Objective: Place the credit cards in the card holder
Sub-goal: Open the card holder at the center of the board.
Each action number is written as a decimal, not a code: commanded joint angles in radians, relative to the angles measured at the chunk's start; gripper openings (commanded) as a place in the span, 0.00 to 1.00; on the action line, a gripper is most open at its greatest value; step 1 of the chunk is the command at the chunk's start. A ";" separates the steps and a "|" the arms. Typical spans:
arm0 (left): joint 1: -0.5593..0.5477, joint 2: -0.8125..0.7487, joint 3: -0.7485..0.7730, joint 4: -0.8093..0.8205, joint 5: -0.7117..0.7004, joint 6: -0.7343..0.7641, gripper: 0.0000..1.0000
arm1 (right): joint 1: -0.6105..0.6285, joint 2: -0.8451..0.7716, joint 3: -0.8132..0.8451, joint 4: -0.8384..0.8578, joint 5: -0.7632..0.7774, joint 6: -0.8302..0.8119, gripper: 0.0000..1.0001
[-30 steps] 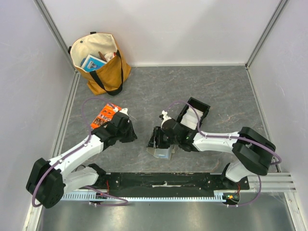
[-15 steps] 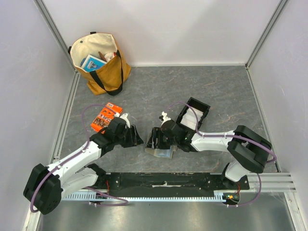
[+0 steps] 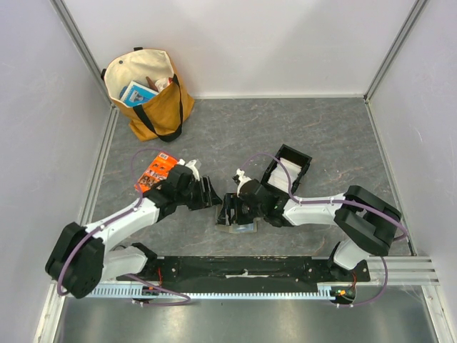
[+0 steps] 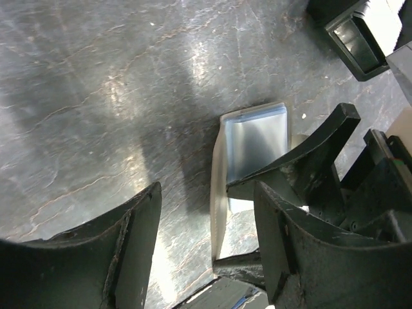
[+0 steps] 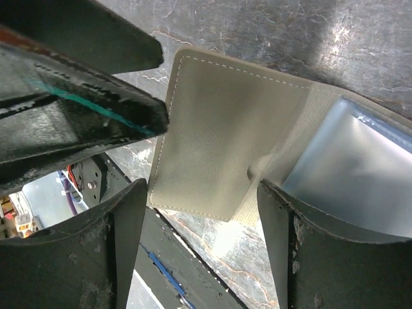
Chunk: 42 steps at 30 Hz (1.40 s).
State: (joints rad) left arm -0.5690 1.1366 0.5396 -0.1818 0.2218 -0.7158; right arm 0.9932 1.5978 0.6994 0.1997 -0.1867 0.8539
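Note:
The card holder (image 3: 241,226) lies open on the grey table, olive flap (image 5: 225,138) tilted up off the table, a pale glossy pocket (image 4: 254,143) beside it. My right gripper (image 3: 233,209) hangs right over it, open, the flap's near edge between its fingers (image 5: 201,248). Just left of the holder my left gripper (image 3: 208,193) is open with the flap's edge between its fingers (image 4: 206,241); the holder's edge stands close to its right finger. White credit cards (image 3: 284,177) sit in the black tray (image 3: 298,158) behind the right arm, also showing as credit cards (image 4: 386,14) at the left wrist view's top right.
An orange printed packet (image 3: 155,172) lies left of the left arm. A tan tote bag (image 3: 148,93) stands at the back left. Walls enclose the table on three sides, and a black rail (image 3: 243,268) runs along the near edge.
Both grippers have opened wider. My left gripper has swung right, from beside the orange packet to just left of the card holder. The right gripper has dropped slightly.

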 commanded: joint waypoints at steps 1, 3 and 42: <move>0.001 0.072 0.043 0.108 0.129 -0.007 0.64 | 0.005 -0.025 -0.021 0.023 -0.005 -0.035 0.76; 0.003 0.089 0.040 0.114 0.140 -0.007 0.62 | 0.005 -0.024 -0.024 0.024 -0.004 -0.035 0.76; 0.003 0.083 0.014 0.027 0.099 0.073 0.02 | -0.047 -0.234 -0.123 -0.263 0.264 0.063 0.56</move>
State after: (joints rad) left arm -0.5686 1.2350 0.5507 -0.1478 0.3233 -0.6689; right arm 0.9504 1.3521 0.5827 -0.0875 0.0765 0.8913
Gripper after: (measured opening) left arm 0.031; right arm 0.549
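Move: The left hand is almost on the card holder cover's far outer corner, which sits about 1 cm right, 1 cm back and 2 cm below. The right hand is going for the clear pockets, some 7 cm to its right, 2 cm back and 2 cm below. Neighbours of the pockets: that cover corner, about 10 cm left of them and 4 cm farther out, and the black tray, about 14 cm right and 16 cm farther out. The left hand eases about 2 cm right and slightly down, then shuts its open fingers on the cover's outer edge near the far corner and keeps that pinch, sinking another centimetre. Only then does the right hand, whose fingers begin against the inside of the cover, come free, arching about 5 cm up and a little forward, then down over the clear pockets to finish some 9 cm to the right, turning about 15 degrees clockwise, tipping more steeply down and narrowing its still open fingers by about a quarter. ##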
